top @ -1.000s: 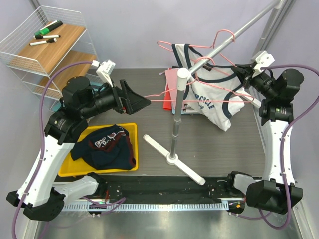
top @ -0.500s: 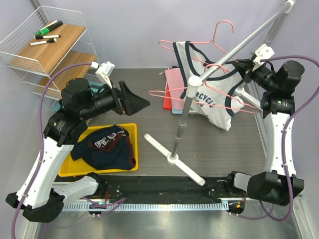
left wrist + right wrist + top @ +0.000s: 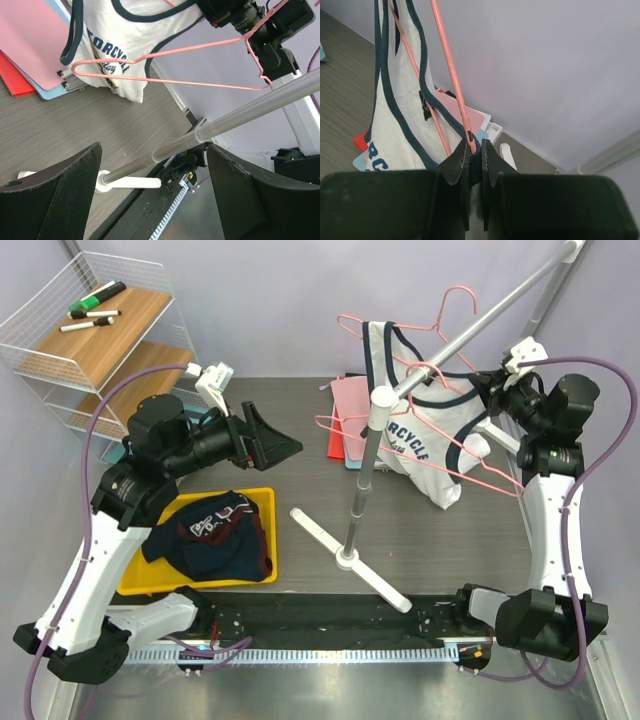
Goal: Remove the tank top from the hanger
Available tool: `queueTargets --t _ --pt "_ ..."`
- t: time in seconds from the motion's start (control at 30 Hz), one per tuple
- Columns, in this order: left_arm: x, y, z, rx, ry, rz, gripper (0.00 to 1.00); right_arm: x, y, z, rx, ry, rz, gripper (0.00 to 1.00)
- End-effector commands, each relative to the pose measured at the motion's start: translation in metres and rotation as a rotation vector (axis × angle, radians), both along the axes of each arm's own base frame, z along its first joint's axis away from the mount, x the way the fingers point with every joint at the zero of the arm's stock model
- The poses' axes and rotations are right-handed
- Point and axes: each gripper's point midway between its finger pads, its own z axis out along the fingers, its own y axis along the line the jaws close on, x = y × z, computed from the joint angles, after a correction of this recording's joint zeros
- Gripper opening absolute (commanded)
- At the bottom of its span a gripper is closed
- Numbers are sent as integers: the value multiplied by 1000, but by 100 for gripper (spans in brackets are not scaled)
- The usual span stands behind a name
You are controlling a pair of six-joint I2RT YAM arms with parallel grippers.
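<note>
The white tank top (image 3: 425, 435) with navy trim is on a pink wire hanger (image 3: 470, 472) whose hook is off the slanted metal rail (image 3: 470, 325). My right gripper (image 3: 492, 392) is at its right shoulder. In the right wrist view the gripper (image 3: 475, 150) is shut on the navy strap, with the pink hanger wire (image 3: 447, 65) caught between the fingers above the tank top (image 3: 395, 125). My left gripper (image 3: 282, 445) is open and empty, left of the rack and apart from the garment. In its wrist view (image 3: 155, 195) it faces the tank top (image 3: 115, 50) and the hanger (image 3: 175, 65).
A second pink hanger (image 3: 450, 302) hooks on the rail lower down, near the pole's capped end. The rack's pole (image 3: 362, 475) stands on a white cross base (image 3: 345, 558). Pink and red folders (image 3: 345, 420) lie behind it. A yellow tray (image 3: 140, 575) holds a dark garment (image 3: 215, 535). A wire shelf (image 3: 90, 330) stands at far left.
My right gripper has shifted only slightly with the strap, and the tank top and hanger have moved a little to the right. The left arm has barely moved.
</note>
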Motion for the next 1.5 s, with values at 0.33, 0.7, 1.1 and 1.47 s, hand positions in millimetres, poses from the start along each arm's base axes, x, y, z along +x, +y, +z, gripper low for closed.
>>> queueTargets --t 0.33,0.7,1.1,1.47 --pt "4 -1 -5 29 -27 -3 85 -24 -17 -24 231 90 -134 1" --pt "37 9 -12 56 -35 159 82 -60 33 -60 497 92 104 1" --pt "63 9 -22 52 2 239 88 -71 64 -85 589 228 222 1" --pt "101 10 -16 -6 63 344 80 -81 82 -51 706 221 348 1"
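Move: My right hand keeps a grip on one shoulder of the tank top and its hanger end; the tank top's free shoulder lies about 18 cm ahead and 21 cm left of it, slightly lower. From my open left hand that free shoulder is some 32 cm ahead, 17 cm right and 6 cm lower. Nearer this hand, the rack post's top stands about 11 cm ahead and 17 cm right, and the empty hanger's middle about 3 cm ahead and 24 cm right. With my right fingers still pinching the strap edge and hanger wire together, I lower them about 11 cm and draw them back, then swing them left towards the post, rolling the hand's left side up some 40 degrees and tipping it down. My left hand, staying open and empty, starts late, reaching forward and sinking towards the tank top while turning counter-clockwise. ##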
